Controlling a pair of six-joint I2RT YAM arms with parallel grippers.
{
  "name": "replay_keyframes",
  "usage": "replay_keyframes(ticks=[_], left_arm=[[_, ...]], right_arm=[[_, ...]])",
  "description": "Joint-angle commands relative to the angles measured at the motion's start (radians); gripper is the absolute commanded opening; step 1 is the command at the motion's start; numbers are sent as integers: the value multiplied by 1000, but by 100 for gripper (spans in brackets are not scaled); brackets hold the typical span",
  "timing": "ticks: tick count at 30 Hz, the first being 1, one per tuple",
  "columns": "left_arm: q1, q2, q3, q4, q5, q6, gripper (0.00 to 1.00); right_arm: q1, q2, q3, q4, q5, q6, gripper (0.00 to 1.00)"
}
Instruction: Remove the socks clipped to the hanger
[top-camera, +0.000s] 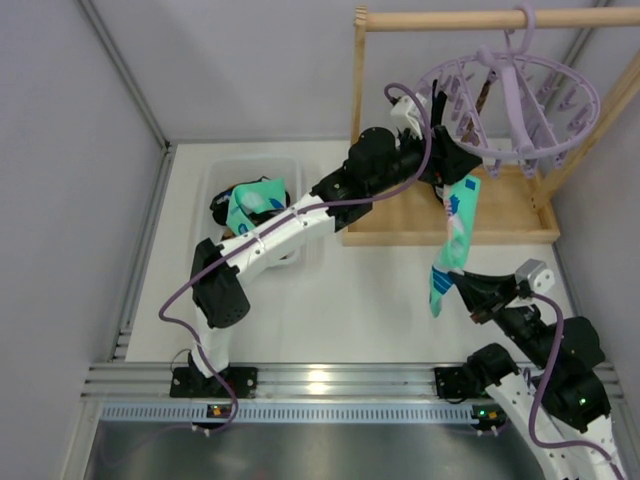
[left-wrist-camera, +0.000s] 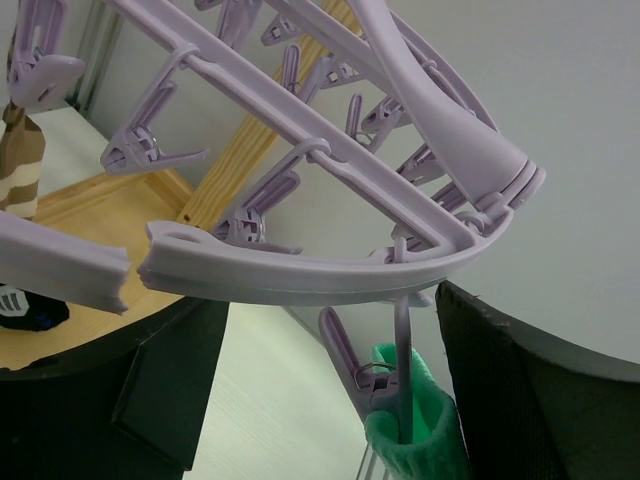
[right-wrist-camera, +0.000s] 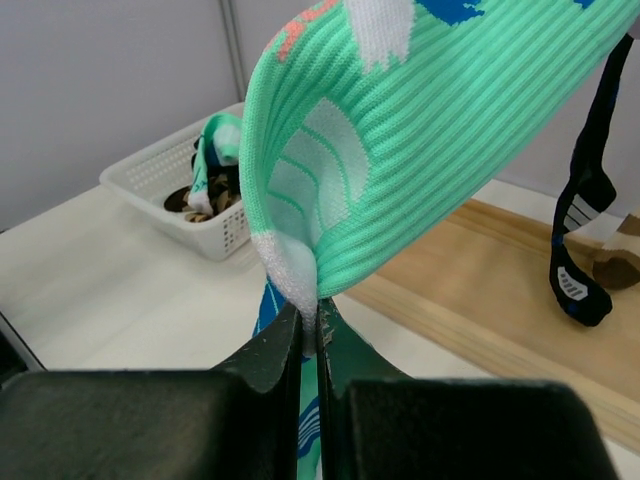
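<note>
The lavender hanger (top-camera: 520, 90) hangs by its hook from a wooden rail. One clip (left-wrist-camera: 375, 375) on its ring holds the cuff of a teal patterned sock (top-camera: 458, 225), which hangs down. My left gripper (left-wrist-camera: 340, 400) is open, with its fingers (left-wrist-camera: 510, 390) on either side of that clip and sock cuff (left-wrist-camera: 420, 430). My right gripper (right-wrist-camera: 315, 325) is shut on the sock's lower part (right-wrist-camera: 420, 130), well above the table (top-camera: 462, 290). A black sock (right-wrist-camera: 580, 260) and a brown striped sock (left-wrist-camera: 20, 160) also hang from the hanger.
A white basket (top-camera: 215, 180) at the back left holds removed socks, one teal (top-camera: 255, 200). The wooden rail frame has a rail (top-camera: 450, 18) and a base board (top-camera: 500, 215) under the hanger. Grey walls close in the left and back.
</note>
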Motion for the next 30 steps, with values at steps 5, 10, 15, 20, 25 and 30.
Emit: replay_keyframes(ticks=[5,10,15,20,25,30], left_arm=[[-14,-60,12,58,-81,113,81],[-33,-41,37,58,-63,173,67],[-43,-27,52,59,-64,212,51],[-51,-21,63,59,-69,229,32],[-53,-12,75,57,-75,221,8],[-53,-11,75,57,-93,210,0]], right_arm=[[0,-64,3,40,-61,-15,0],[0,-57,1,38,-68,-18,0],[0,-52,1,34,-74,-18,0],[0,-44,3,29,-84,-19,0],[-2,-34,10,22,-101,-18,0],[-2,-26,29,3,-137,-12,0]])
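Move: The clip holding the green sock's cuff is already almost between my open left fingers, about 1 cm back and 1 cm to their right, at the same height, with the hanger rim about 3 cm above the fingers. A brown striped sock hangs some 13 cm ahead, 4 cm right and 10 cm lower; a black sock is about 12 cm ahead, level sideways and 12 cm down. From my right hand, still pinching the green sock's lower part, the clip lies roughly 18 cm ahead, 1 cm right and 10 cm up. I shut my left fingers from wide open onto the clip's two legs just under the rim, squeezing them together, while that hand eases back about 1 cm, tips some 10 degrees and then rises about 1 cm. My right hand keeps its pinch on the sock and draws it slowly 1 to 2 cm left and back. ##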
